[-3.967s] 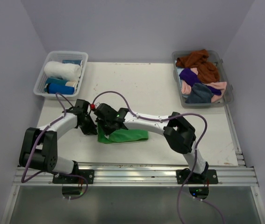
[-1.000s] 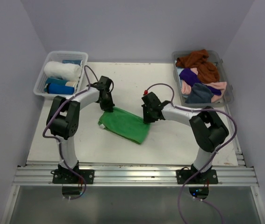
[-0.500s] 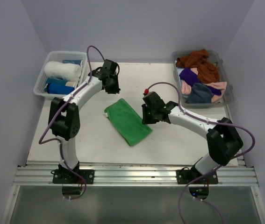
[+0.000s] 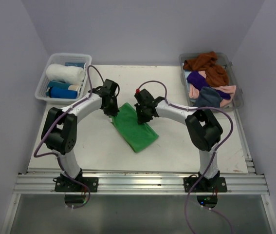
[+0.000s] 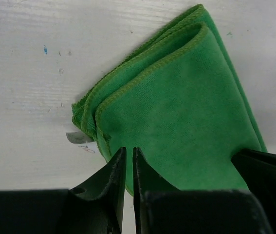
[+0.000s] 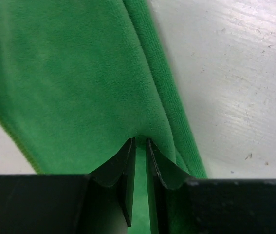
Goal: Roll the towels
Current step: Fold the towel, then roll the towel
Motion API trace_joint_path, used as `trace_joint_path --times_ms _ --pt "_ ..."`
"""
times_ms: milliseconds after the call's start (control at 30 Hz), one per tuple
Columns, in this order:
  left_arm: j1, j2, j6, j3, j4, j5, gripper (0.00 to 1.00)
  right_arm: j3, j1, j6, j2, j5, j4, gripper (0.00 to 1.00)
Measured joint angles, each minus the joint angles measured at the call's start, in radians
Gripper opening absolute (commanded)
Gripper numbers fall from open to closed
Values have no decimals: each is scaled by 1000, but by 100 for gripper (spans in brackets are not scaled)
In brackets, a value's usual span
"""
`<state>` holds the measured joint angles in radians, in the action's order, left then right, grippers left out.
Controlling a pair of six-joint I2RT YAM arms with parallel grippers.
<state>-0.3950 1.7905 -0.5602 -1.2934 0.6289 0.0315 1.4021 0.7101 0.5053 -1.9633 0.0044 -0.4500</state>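
A bright green towel (image 4: 135, 129), folded into a strip, lies aslant on the white table. Its layered edges show in the left wrist view (image 5: 176, 107). My left gripper (image 4: 113, 112) is at the strip's far left corner, jaws drawn to a thin slit with the tips (image 5: 129, 150) just above the cloth near its hem. My right gripper (image 4: 141, 117) is at the far right edge, and the green towel (image 6: 79, 73) puckers up between its nearly shut tips (image 6: 141, 141). More towels, rust-brown (image 4: 207, 66), purple (image 4: 196, 79) and grey (image 4: 207, 97), lie heaped in the right tub.
A clear tub (image 4: 43, 93) at the back left holds a rolled white towel (image 4: 65, 73) and a rolled blue one (image 4: 62, 90). The tub (image 4: 236, 103) with the loose heap stands at the back right. A small white label (image 5: 79, 138) sticks out at the green towel's corner.
The left gripper came back from the far side of the table down to just above the towel's far left corner. The right gripper shifted left onto its far right edge. The left one closed.
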Motion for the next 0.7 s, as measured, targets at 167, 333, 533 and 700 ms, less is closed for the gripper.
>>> trace_joint_path --times_ms 167,333,533,700 --pt "16 36 1 18 -34 10 13 -6 -13 -9 -34 6 -6 18" --pt "53 109 8 -18 -72 10 12 -44 -16 2 -24 6 32 16" --pt "75 288 27 -210 -78 10 12 -119 -18 56 21 3 92 15" --pt "79 337 35 -325 -68 11 12 -179 -18 105 76 2 102 18"
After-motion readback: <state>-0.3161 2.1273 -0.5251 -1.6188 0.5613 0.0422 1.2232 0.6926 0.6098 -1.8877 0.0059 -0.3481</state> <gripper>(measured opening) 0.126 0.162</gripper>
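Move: The green towel's middle lies about 6 cm back from the left hand, 10 cm to its right and 5 cm below. The towel's small tag is some 2 cm to the hand's left, roughly level with it and 5 cm lower. The white basket of rolls stands about 22 cm ahead and 26 cm left. From the right hand the towel's middle is about 3 cm back, 3 cm left and 3 cm down. Forward and lower goes the left hand: after sinking beside the towel's tag end it sweeps about 10 cm out, low over the table, past the towel's far edge, fingers staying nearly shut. The right hand sinks some 2 cm onto the towel's right part, then drags the cloth slightly back and to the right, turning about 5 degrees clockwise. ##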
